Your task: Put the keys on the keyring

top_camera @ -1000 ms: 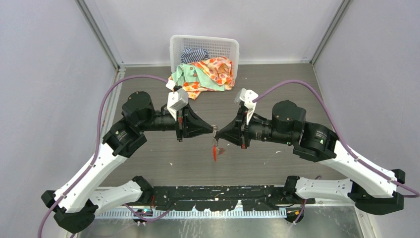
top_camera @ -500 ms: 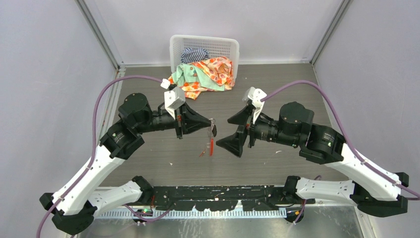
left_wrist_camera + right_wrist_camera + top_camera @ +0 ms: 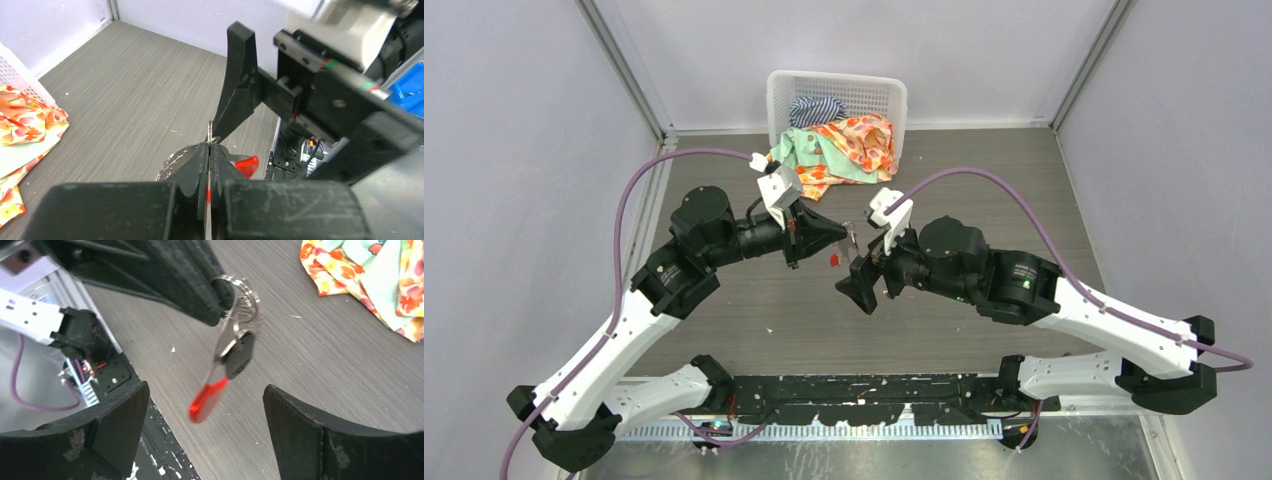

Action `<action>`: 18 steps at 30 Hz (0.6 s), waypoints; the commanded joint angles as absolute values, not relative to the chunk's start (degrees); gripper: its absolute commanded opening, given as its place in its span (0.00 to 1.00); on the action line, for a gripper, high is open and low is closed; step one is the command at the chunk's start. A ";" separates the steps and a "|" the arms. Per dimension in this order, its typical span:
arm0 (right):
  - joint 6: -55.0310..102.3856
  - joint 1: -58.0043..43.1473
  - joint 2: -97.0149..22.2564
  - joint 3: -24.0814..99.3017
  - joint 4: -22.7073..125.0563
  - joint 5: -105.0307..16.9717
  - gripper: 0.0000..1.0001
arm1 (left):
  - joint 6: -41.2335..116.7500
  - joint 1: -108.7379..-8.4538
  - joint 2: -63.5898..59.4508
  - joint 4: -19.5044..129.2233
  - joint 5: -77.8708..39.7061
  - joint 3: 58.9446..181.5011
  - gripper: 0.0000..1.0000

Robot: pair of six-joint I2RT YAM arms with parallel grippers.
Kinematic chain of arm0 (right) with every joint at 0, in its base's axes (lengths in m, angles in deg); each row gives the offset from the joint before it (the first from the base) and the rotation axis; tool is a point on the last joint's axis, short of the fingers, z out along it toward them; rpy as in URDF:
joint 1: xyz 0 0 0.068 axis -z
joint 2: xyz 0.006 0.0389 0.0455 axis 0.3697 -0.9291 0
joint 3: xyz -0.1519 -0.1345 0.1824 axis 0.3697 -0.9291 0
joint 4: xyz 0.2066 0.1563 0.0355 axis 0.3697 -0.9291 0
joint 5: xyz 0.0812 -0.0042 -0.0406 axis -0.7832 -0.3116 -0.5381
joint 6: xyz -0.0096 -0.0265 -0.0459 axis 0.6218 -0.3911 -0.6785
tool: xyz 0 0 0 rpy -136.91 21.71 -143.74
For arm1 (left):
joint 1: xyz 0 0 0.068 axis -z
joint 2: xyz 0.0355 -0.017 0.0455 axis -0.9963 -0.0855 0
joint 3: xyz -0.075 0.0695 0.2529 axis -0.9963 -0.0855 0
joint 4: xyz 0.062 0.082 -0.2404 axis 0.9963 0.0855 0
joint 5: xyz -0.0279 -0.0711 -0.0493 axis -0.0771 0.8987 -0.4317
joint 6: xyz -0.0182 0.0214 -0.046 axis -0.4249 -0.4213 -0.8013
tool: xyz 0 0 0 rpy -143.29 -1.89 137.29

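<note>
My left gripper (image 3: pixel 845 235) is shut on the keyring (image 3: pixel 851 243) and holds it above the table. In the right wrist view the grey ring (image 3: pixel 243 292) carries a fan of silvery pieces. A black-headed key (image 3: pixel 239 357) and the long red tag (image 3: pixel 207 400) hang below it. I cannot make out the red-headed key. My right gripper (image 3: pixel 865 268) is open and empty, its jaws standing either side of the hanging tag without touching it. In the left wrist view the ring (image 3: pixel 212 134) sticks out of my shut fingertips (image 3: pixel 197 162), with the tag (image 3: pixel 247 165) to the right.
A white basket (image 3: pixel 836 92) stands at the back wall, with flowered clothes (image 3: pixel 844 150) spilling onto the wood table. The clothes also show in the left wrist view (image 3: pixel 25 120) and the right wrist view (image 3: pixel 370 275). The black base rail (image 3: pixel 864 390) runs along the near edge.
My right gripper let go near the ring, drew back, opened and swung left under the bunch. My left gripper tilted up slightly with the keyring, and the red tag swung.
</note>
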State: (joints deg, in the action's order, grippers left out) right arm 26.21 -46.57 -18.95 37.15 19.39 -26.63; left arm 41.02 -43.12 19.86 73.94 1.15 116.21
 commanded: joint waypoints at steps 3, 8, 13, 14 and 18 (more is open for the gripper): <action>21.85 -46.94 -22.16 36.85 25.66 -16.14 0.40 | 41.43 -43.57 20.25 70.94 1.96 117.09 0.00; 22.30 -46.90 -22.81 37.03 25.79 -16.54 0.10 | 41.59 -43.94 20.72 71.40 2.28 116.64 0.00; 24.00 -46.80 -19.01 34.18 26.43 -19.19 0.08 | 46.07 -43.96 21.17 74.38 -0.82 115.13 0.53; 24.54 -46.75 -18.40 33.84 25.89 -19.81 0.12 | 47.62 -43.95 21.15 75.61 -2.52 115.04 0.67; 28.53 -45.95 -16.76 32.16 23.17 -18.50 0.10 | 53.66 -43.96 20.50 82.43 -8.27 116.96 1.00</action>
State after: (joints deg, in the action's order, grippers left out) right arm 24.72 -46.55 -19.76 32.98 22.54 -19.20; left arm 46.86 -43.62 20.30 76.62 -2.04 115.41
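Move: The keyring, with its keys and red handle, hangs from the left hand's shut fingertips, its middle about 4 cm back and 4 cm below them. From the open right hand that middle lies about 4 cm ahead, 2 cm left and 2 cm down. From the right hand, the black key fob is some 4 cm ahead, 1 cm left and 1 cm lower, and the red end roughly 3 cm ahead, 3 cm left and 4 cm down. The hanging keyring is taken over by the right hand, which goes forward and down about 4 cm to it, closing on the way, and pinches its lower, red-handled part. Then the left fingers open wide and let go of the upper end, that hand sinking and edging forward some 2 cm, while the closed right hand eases back and to the right a little over 1 cm. ##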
